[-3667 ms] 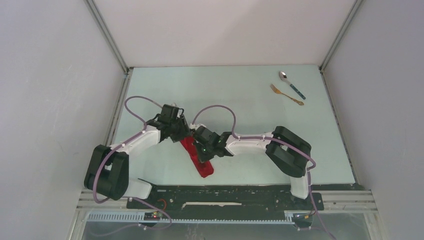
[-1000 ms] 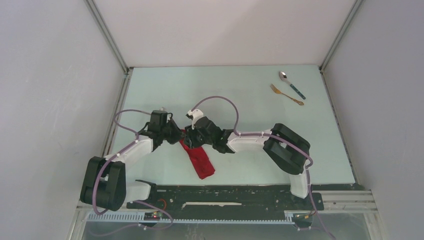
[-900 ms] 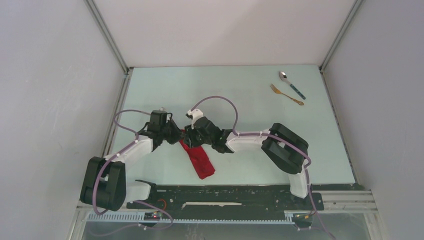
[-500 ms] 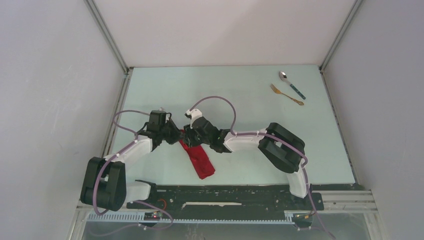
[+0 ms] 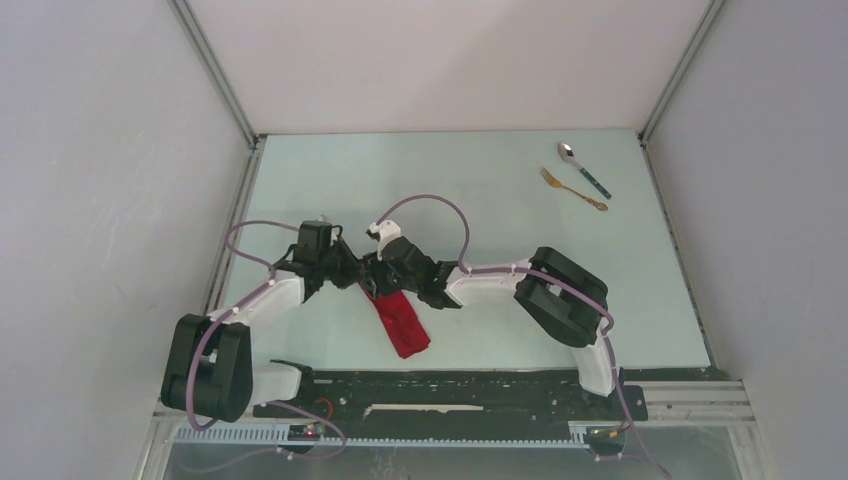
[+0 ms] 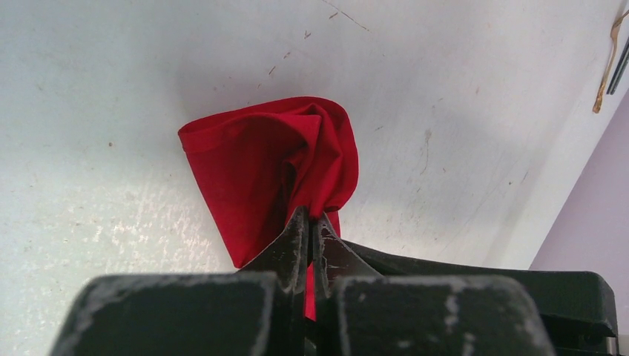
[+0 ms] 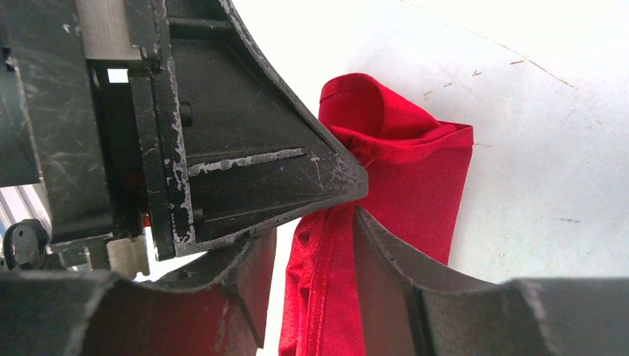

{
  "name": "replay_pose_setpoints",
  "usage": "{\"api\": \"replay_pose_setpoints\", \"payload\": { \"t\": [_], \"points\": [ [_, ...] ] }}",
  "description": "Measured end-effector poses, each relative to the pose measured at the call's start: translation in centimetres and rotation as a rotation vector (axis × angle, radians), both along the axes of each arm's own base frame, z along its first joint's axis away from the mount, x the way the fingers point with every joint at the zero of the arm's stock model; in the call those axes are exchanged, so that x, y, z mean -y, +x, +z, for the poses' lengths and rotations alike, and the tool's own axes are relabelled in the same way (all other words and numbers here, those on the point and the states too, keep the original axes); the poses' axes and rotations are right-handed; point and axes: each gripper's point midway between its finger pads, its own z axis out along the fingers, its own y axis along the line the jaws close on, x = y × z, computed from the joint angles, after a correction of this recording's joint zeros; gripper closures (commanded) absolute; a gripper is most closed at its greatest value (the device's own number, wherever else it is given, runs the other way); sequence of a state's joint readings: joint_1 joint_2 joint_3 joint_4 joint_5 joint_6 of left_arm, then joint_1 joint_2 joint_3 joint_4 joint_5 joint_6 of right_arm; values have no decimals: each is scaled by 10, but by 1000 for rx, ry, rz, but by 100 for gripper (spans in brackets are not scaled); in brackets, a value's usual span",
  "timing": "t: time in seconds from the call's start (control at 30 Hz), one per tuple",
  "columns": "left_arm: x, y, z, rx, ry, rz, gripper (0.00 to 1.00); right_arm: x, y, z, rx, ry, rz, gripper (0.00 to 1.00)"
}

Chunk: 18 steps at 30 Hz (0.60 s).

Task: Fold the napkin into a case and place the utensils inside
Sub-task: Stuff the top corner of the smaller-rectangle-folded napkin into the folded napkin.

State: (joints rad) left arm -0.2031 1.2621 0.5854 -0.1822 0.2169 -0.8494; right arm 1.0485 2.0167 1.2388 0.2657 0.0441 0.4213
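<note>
The red napkin (image 5: 403,325) is a narrow folded strip, its near end flat on the table and its far end lifted and bunched. My left gripper (image 5: 352,272) is shut on that bunched end, seen in the left wrist view (image 6: 310,219), where the cloth (image 6: 245,163) bulges beyond the tips. My right gripper (image 5: 377,277) is right beside it and open. In the right wrist view (image 7: 315,226) a hemmed edge of the napkin (image 7: 415,185) lies between its fingers against the right one. The spoon (image 5: 585,168) and fork (image 5: 573,189) lie far right at the back.
The pale table (image 5: 450,190) is walled on three sides by white panels. The left gripper's black finger (image 7: 259,170) fills the upper left of the right wrist view, almost touching my right fingers. The fork (image 6: 608,67) shows at the left wrist view's right edge.
The strip lay flat under both grippers 3.7 s ago; now its far end is raised and bunched. Over the last second the right gripper has crept left toward the left one.
</note>
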Motion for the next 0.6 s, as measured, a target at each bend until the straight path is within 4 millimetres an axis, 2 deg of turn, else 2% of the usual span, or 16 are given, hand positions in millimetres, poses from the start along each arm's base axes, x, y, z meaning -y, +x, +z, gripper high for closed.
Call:
{"api": "replay_pose_setpoints", "payload": {
  "t": [0.1,0.27,0.43,0.5,0.6],
  "points": [
    [0,0,0,-1,-2,-1,100,0,1,-2,-3,0,-3,59],
    [1,0,0,-1,-4,-2,100,0,3,-5,-6,-2,-8,60],
    [-1,0,1,1,-3,4,100,-2,6,-5,-7,-2,-13,81],
    [-2,-1,2,1,-2,4,100,-1,7,-5,-8,-5,-15,81],
    [-3,-1,3,3,2,5,100,-1,8,-5,-9,-8,-19,72]
  ]
}}
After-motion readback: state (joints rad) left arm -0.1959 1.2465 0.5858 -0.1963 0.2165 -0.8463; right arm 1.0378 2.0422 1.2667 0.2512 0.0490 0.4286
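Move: The right fingers, half open, straddle the napkin's folded edge, its middle about 1 cm ahead of them and 1 cm lower. From that hand the left fingertips are some 2 cm ahead, the napkin's open far end about 6 cm ahead and 2 cm left, and its near end roughly 12 cm back, 9 cm right and 3 cm down. The left hand, shut on the cloth, has that folded edge about 1 cm back and 1 cm below. The right hand eases about 1 cm forward and half a centimetre down, close in beside the left fingertips, while its fingers close from half open to about a fifth and pinch the napkin's folded edge between them, the wrist holding its angle. The left hand stays practically in place with its fingers shut, keeping its hold on the cloth at the mouth of the fold. ##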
